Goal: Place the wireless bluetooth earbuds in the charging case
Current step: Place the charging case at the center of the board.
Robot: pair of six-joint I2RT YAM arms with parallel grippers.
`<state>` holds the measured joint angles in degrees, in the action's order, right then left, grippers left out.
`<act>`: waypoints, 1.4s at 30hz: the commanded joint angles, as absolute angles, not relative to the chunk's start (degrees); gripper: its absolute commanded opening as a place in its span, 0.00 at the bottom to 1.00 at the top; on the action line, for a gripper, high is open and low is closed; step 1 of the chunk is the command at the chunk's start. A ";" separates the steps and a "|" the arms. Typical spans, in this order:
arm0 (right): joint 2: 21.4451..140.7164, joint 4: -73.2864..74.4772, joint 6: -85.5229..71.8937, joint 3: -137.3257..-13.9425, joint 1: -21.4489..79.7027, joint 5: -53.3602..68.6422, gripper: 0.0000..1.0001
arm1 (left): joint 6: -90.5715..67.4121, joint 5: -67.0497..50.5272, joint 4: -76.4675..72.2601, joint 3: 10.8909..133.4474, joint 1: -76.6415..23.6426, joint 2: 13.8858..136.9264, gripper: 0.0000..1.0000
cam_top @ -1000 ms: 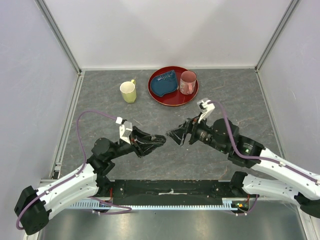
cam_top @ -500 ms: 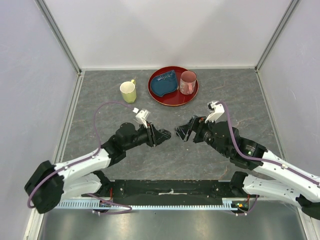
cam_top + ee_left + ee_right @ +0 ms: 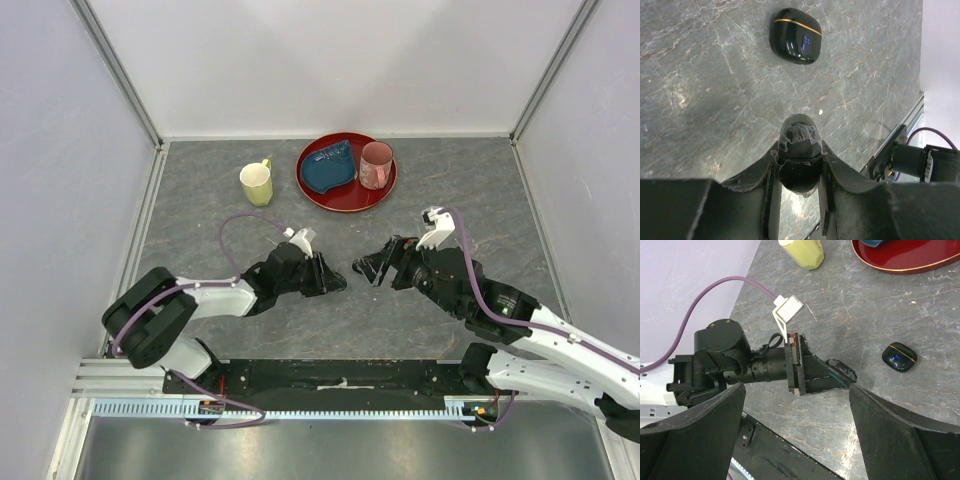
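Note:
My left gripper (image 3: 799,152) is shut on a black earbud that carries scraps of clear film, held just above the grey table. A black case (image 3: 795,36) with a gold seam lies closed on the table ahead of it, also seen in the right wrist view (image 3: 899,356). My right gripper (image 3: 365,268) faces the left gripper (image 3: 335,281) at mid table. It stands wide open with nothing between its fingers (image 3: 705,430). The other earbud is out of view.
At the back stands a yellow mug (image 3: 257,183). Beside it is a red tray (image 3: 345,205) holding a blue object (image 3: 328,168) and a pink mug (image 3: 376,165). Walls close in the left, right and back sides.
My left arm has stretched out low over the table, carrying its gripper and the earbud slightly right. The right gripper has drawn back to the right.

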<state>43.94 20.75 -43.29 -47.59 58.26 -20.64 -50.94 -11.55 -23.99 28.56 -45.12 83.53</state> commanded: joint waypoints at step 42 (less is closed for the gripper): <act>43.33 21.18 -44.99 -45.97 57.83 -25.04 0.95 | -53.44 4.29 -18.03 23.03 -45.26 73.15 0.74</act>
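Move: The left gripper still holds the charging case just above the board. The spot for it lies about 2 cm ahead, 2 cm to the right and 4 cm below. Past that spot is the gold-striped case, some 7 cm ahead of this hand and 8 cm to its right, with the red tray roughly 33 cm ahead and 4 cm right. From the raised right gripper, the spot is about 5 cm ahead, 11 cm left and 26 cm down. Bring the left gripper down about 3.5 cm while reaching some 2 cm forward and 2 cm right, to set the held charging case on the board short of the gold-striped case. Then spread the fingers to let go and draw back to the left about 4 cm, rising nearly 2 cm, easing slightly back and turning the hand some 10 degrees counter-clockwise. ##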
